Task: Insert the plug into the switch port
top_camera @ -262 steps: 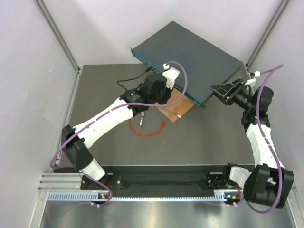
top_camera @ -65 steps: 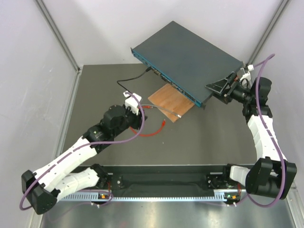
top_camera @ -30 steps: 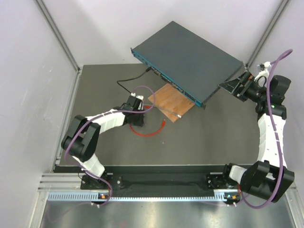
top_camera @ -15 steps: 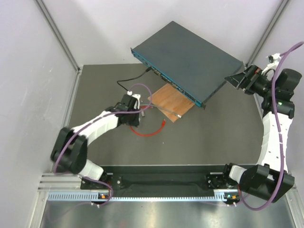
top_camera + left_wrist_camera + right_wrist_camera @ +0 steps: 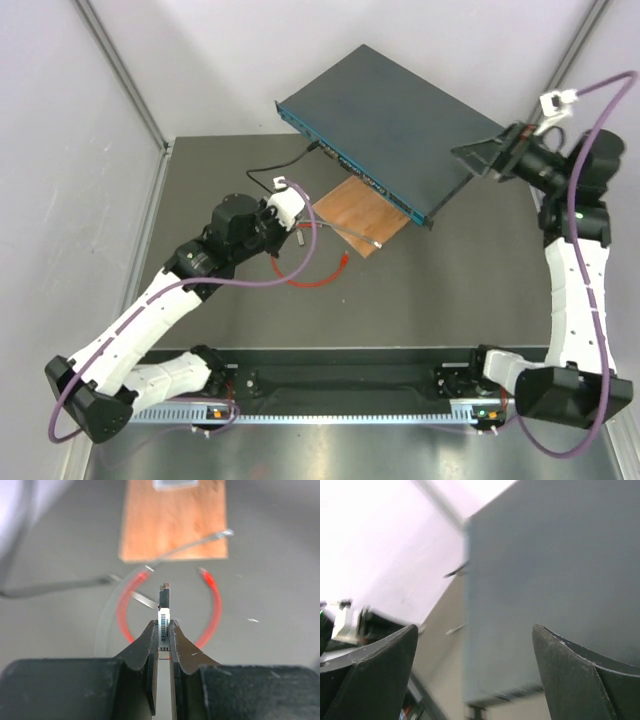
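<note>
The red cable (image 5: 300,278) lies in a loop on the table. Its plug (image 5: 343,262) rests in front of the wooden board, and the left wrist view shows the plug (image 5: 204,573) untouched. My left gripper (image 5: 296,228) hangs over that loop, and there my left gripper (image 5: 161,625) is shut on a thin silver module (image 5: 164,605) with a barcode label. The switch (image 5: 400,120) stands tilted at the back, its row of ports (image 5: 350,167) facing the near left. My right gripper (image 5: 480,158) hovers open over the switch's right corner, where my right gripper (image 5: 475,635) holds nothing.
A wooden board (image 5: 360,212) lies under the switch's front edge. A grey cable (image 5: 350,230) with a clear connector crosses it. A black cable (image 5: 275,165) is plugged into a port at the left end. White walls close in on both sides.
My left gripper closed on the silver module and held it while the arm drew back. My right gripper rose and now points left over the switch's corner.
</note>
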`<control>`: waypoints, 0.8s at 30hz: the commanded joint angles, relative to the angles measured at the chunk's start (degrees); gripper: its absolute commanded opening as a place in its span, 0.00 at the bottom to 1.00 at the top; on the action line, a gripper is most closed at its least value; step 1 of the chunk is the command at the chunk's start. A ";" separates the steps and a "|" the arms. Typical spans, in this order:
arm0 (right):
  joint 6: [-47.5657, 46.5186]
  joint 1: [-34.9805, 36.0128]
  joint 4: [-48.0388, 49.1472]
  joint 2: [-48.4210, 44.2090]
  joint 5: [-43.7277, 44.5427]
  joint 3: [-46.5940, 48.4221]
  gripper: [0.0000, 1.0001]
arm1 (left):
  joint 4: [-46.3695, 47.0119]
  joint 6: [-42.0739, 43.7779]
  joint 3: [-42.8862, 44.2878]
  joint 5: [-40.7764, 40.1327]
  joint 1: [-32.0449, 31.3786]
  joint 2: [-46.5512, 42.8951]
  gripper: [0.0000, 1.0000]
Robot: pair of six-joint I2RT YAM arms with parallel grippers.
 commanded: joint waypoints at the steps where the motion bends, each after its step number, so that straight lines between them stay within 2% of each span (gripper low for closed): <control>1: -1.09 9.85 4.39 0.63 -0.49 4.07 0.93 | 4.82 19.81 4.02 -5.20 -1.45 -2.04 0.00; 6: -3.20 24.16 1.67 6.25 -0.49 9.60 0.88 | 13.35 38.00 1.04 -8.27 -3.39 -5.83 0.00; 11: -2.85 33.94 2.80 12.13 1.62 13.03 0.86 | 19.14 46.02 -1.69 -8.19 -3.65 -9.43 0.00; 12: -1.72 36.65 3.24 13.19 1.71 14.43 0.86 | 20.21 49.78 -2.48 -8.10 -3.83 -10.57 0.00; 18: 0.31 46.07 5.09 22.07 2.59 21.81 0.79 | 29.69 66.39 -11.09 -8.37 -4.88 -15.49 0.00; 21: 2.68 49.58 7.19 25.24 2.41 22.18 0.77 | 33.03 72.20 -14.96 -8.54 -5.59 -17.25 0.00; 24: 4.79 51.87 9.74 27.70 2.06 22.18 0.70 | 35.50 74.25 -18.30 -8.37 -5.94 -18.74 0.00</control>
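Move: From the left hand, which still pinches the plug, the right hand's open fingers are about 34 cm to the right, 6 cm ahead and 15 cm up; the switch's middle lies roughly 20 cm ahead, 19 cm to the right and about level. A spare module lies about 10 cm ahead, 24 cm down. From the right hand the plug is about 33 cm left, 5 cm back and 16 cm down, the switch some 14 cm ahead, 15 cm left and 14 cm down. Swinging left some 30 cm and drawing back about 6, the right hand comes towards the plug, turning about 45 degrees counter-clockwise as its wide-open fingers begin to narrow. Meanwhile the left hand keeps its pinch, lifts about 11 cm, sinks back 2, drifts 3 cm left and rolls strongly, left side rising, bringing the fingers level. ##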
